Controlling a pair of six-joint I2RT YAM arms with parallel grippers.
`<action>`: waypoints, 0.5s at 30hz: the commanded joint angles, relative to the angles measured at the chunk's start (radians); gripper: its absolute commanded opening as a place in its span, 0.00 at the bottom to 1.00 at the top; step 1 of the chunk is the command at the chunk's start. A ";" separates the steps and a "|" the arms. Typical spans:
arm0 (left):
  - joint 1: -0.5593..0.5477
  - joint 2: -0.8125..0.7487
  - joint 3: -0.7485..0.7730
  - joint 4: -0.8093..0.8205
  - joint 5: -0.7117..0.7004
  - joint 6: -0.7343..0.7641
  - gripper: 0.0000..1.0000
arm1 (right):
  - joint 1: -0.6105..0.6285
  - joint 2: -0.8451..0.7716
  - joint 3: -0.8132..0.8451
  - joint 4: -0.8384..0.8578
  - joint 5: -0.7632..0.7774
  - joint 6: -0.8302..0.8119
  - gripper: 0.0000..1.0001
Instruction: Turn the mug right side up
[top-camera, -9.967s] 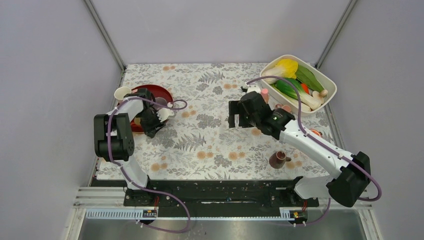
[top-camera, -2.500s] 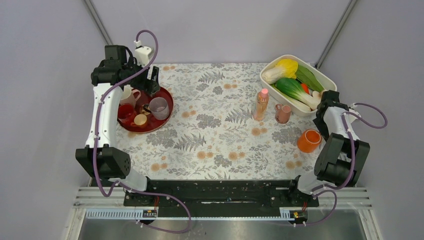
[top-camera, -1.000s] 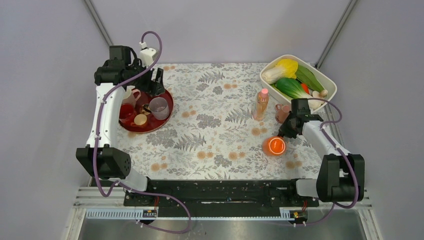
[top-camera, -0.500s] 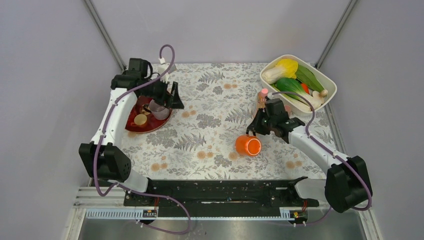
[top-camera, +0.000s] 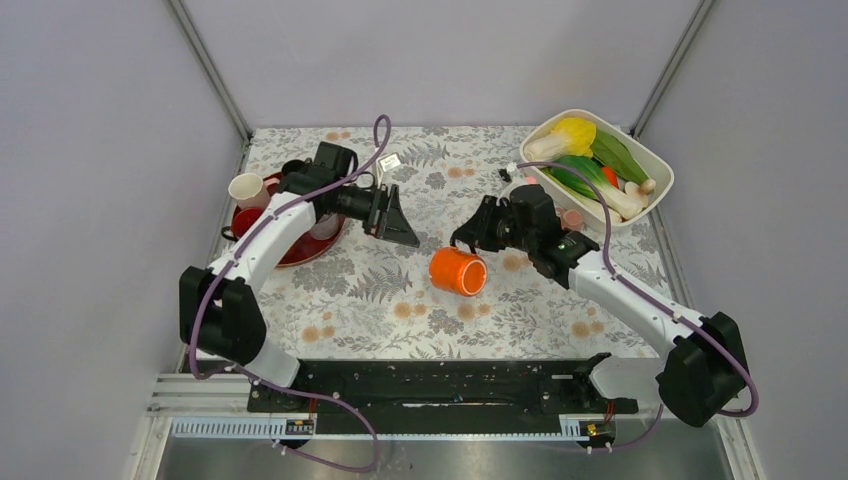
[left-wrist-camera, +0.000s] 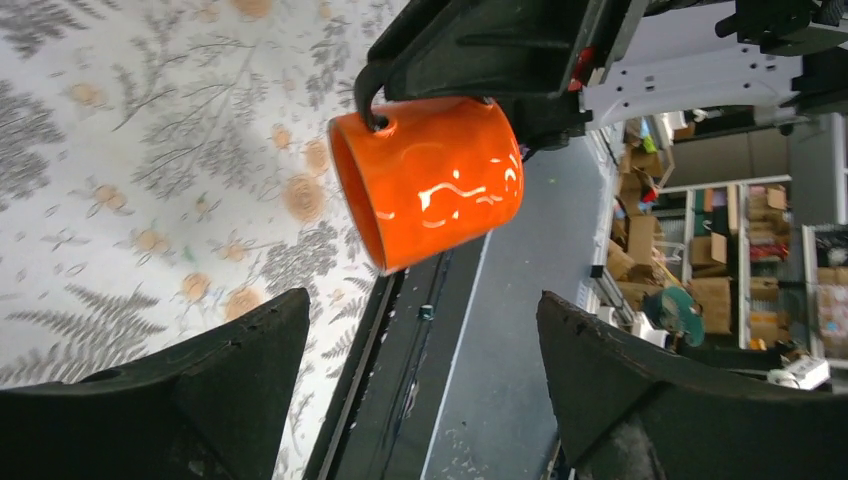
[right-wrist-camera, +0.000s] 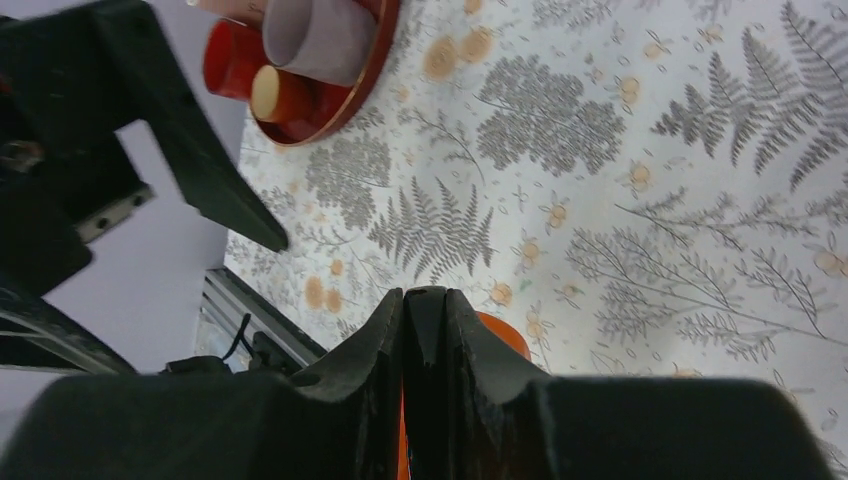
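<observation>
The pale pink mug (top-camera: 245, 187) stands at the left rim of the red tray (top-camera: 290, 250), its whitish inside facing up. My right gripper (top-camera: 470, 238) is shut on the handle of an orange mug (top-camera: 458, 271) and holds it on its side above the table's middle. That orange mug hangs in the left wrist view (left-wrist-camera: 430, 180); only an orange sliver (right-wrist-camera: 508, 338) shows beside my shut right gripper (right-wrist-camera: 425, 300). My left gripper (top-camera: 396, 226) is open and empty, right of the tray, and faces the orange mug between wide-apart fingertips (left-wrist-camera: 240, 340).
The tray (right-wrist-camera: 345, 100) also holds a greyish-mauve cup (right-wrist-camera: 320, 35), a red mug (right-wrist-camera: 228, 55) and a small tan cup (right-wrist-camera: 272, 93). A white tub of vegetables (top-camera: 655, 165) stands at the back right, with a small pink cup (top-camera: 572, 216) beside it.
My right gripper has carried the orange mug from the right side leftwards to the table's middle. My left gripper has swung from over the tray towards the centre.
</observation>
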 joint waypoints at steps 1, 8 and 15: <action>-0.066 0.059 -0.015 0.189 0.099 -0.157 0.87 | 0.026 -0.021 0.076 0.129 -0.035 0.032 0.00; -0.092 0.104 0.001 0.237 0.111 -0.214 0.84 | 0.040 -0.029 0.100 0.171 -0.047 0.040 0.00; -0.107 0.098 -0.019 0.257 0.211 -0.243 0.59 | 0.043 -0.034 0.113 0.182 -0.039 0.036 0.00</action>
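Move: The orange mug hangs by its black handle from the right fingers, its middle about 4 cm back of that hand, 1 cm left and 5 cm below. From the open left hand the mug lies some 12 cm right, 3 cm back and 7 cm below; the grey mug in the red tray stands roughly 18 cm left, 13 cm farther out and 16 cm below the left hand. Left hand goes about 4 cm right towards the mug, fingers starting to close; right hand lifts it 3.5 cm. ##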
